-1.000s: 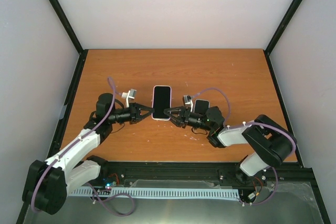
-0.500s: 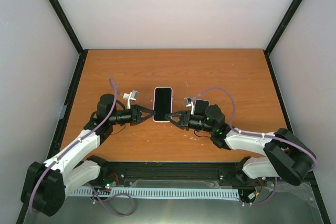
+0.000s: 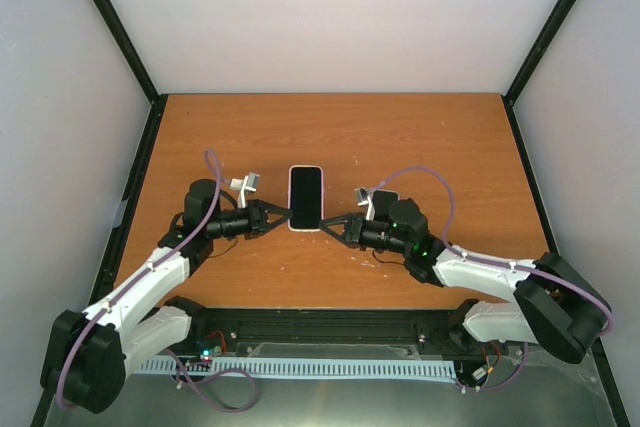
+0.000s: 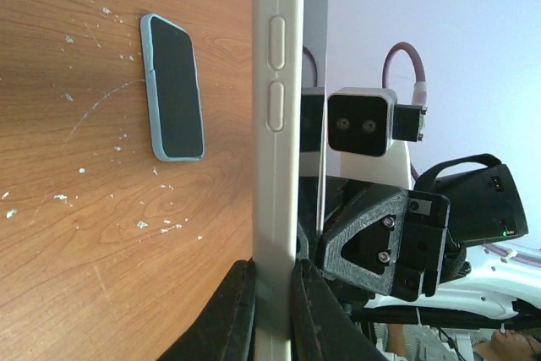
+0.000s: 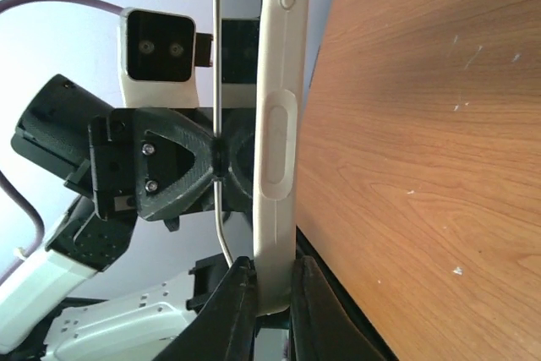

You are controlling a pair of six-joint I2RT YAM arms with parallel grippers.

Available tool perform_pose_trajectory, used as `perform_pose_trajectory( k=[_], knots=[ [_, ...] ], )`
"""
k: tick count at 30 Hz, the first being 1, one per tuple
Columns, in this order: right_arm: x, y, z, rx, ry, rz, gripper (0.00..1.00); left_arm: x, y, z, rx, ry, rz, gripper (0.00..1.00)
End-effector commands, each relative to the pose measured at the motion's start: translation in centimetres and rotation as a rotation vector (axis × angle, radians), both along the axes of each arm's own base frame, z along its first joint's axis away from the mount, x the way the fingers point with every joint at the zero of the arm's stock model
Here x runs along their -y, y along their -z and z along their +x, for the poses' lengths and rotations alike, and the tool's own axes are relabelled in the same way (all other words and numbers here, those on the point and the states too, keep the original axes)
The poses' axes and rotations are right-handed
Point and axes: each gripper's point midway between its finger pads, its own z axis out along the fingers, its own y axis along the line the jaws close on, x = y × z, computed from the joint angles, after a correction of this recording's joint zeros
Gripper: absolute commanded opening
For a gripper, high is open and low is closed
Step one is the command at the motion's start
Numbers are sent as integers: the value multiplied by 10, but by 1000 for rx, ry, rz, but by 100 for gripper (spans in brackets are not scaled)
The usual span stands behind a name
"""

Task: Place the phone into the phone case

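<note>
Both grippers hold a dark-screened phone with a whitish rim [image 3: 305, 197] flat between them over the middle of the table. My left gripper [image 3: 283, 215] is shut on its left edge. My right gripper [image 3: 330, 219] is shut on its right edge. In the left wrist view the jaws [image 4: 272, 272] pinch the whitish side with its buttons [image 4: 277, 124]. The right wrist view shows the same grip [image 5: 272, 272] on the other side [image 5: 279, 124]. The pale sky-blue phone case [image 4: 173, 86] lies flat on the wood, partly hidden behind my right wrist [image 3: 386, 195]. A black face fills it; I cannot tell whether that is the phone.
The brown wooden table [image 3: 330, 132] is boxed in by pale walls and black corner posts [image 3: 110, 22]. White specks dot the wood [image 4: 76, 124]. A black rail [image 3: 330, 327] runs along the near edge by the arm bases.
My right gripper's jaws have closed on the whitish-rimmed phone's right edge. The right arm has stretched out lower and to the right. The left gripper kept its grip.
</note>
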Motion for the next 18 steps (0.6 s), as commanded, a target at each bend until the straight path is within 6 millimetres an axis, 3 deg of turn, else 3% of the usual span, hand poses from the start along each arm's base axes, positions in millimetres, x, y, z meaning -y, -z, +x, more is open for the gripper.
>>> perform_pose_trajectory(
  k=[1, 5, 9, 14, 18],
  knots=[
    [2, -2, 5, 48, 23, -28, 9, 4, -31, 3, 115, 29, -44, 0],
    [4, -9, 9, 80, 40, -34, 37, 6, -29, -3, 117, 71, -54, 0],
    [9, -17, 21, 107, 88, -93, 52, 8, -29, -14, 139, 132, -58, 0],
    [18, -27, 40, 104, 142, -91, 55, 10, -33, -26, 163, 198, -73, 0],
    [16, -36, 50, 111, 145, -75, 47, 11, -32, -30, 166, 220, -69, 0]
  ],
)
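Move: The phone, already in its beige case, is held level, screen up, between both hands. Its middle is about 4 cm ahead of and 4 cm to the right of the left hand's pinch on the left edge. From the right hand, which pinches the right edge near the close end, it is some 6 cm ahead and 4 cm left, at the same height. The light-blue phone lies on the table about 12 cm ahead, 18 cm right and 18 cm below the right hand. The cased phone's right edge comes free as the right hand opens its nearly shut fingers to about half, then moves some 4 cm forward and nearly 3 cm up, easing slightly right, along that edge towards its middle. The left hand keeps its pinch on the left edge, drawing back about 2 cm and swinging clockwise not quite 10 degrees. ##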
